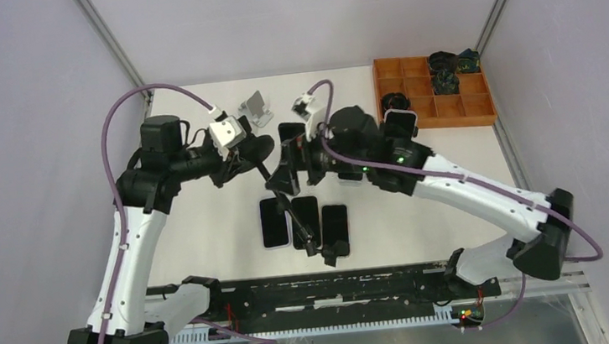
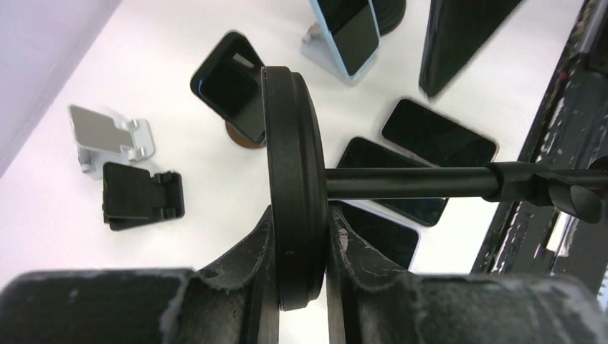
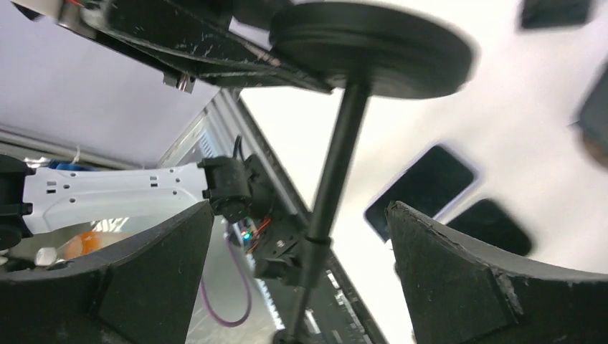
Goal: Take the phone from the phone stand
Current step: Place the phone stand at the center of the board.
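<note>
The phone stand (image 1: 297, 215) is black, with a round disc base (image 2: 294, 186) and a thin rod ending in a clamp (image 2: 566, 193). It hangs tilted over the table, and no phone shows in the clamp. My left gripper (image 2: 301, 222) is shut on the edge of the disc base. My right gripper (image 3: 300, 208) is open, its fingers wide on either side of the rod (image 3: 330, 193) without touching it. Three dark phones (image 1: 274, 223) (image 1: 305, 210) (image 1: 336, 224) lie flat side by side under the rod. I cannot tell which one came from this stand.
A dark phone leans on a round brown stand (image 2: 233, 89), and a light blue phone (image 2: 348, 29) on a silver one. An empty silver stand (image 2: 107, 136) and a folded black stand (image 2: 140, 197) sit at the left. A wooden compartment tray (image 1: 434, 109) is at the back right.
</note>
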Controlling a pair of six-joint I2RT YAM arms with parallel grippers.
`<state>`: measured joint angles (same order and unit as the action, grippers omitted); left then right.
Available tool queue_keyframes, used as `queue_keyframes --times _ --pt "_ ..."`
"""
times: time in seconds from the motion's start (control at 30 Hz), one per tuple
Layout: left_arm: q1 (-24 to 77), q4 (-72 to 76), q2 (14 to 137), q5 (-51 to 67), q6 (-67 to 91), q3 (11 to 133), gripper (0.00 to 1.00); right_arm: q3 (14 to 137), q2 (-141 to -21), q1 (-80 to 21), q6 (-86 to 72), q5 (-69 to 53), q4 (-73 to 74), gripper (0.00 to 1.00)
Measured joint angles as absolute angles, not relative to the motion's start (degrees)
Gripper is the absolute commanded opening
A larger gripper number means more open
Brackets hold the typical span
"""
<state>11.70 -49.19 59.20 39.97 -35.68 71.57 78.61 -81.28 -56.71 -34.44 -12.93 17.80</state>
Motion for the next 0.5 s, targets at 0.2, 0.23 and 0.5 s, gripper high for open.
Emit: queue_keyframes --times 0.2,0.23,0.5 --pt "11.64 -49.5 60.27 47.33 -30.98 75.55 0.02 77.58 -68.03 -51.07 -22.85 -10.15 19.94 0.98" --pt "11.64 -49.56 60.42 48.62 -30.3 75.66 0.02 77.08 -66.17 -50.83 -20.91 -9.72 19.81 0.98" --pt "11.66 -49.32 63.94 63.88 -18.79 78.17 0.02 60.64 -43.68 -50.72 4.93 -3.73 12.99 0.98"
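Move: The stand's round base is already pinched in my left hand. The open centre of the board, where the stand is due, lies about 9 cm ahead, 20 cm right and 28 cm below. Around it, the black stand on the brown foot is 13 ahead, 13 right; the blue-cased phone 8 ahead, 27 right; the middle laid-down phone 5 back, 13 right. From my empty right hand, the centre is some 14 cm ahead, 7 right and 29 below. My right hand, already open and clear of the phone stand, pulls off about 17 cm to the right and 9 cm up, rolling some 50 degrees as its fingers come level. Meanwhile my left hand keeps its pinch on the round base and carries the stand up, right and back, about 5 cm each way, swinging its fingers clockwise to point more squarely right. ##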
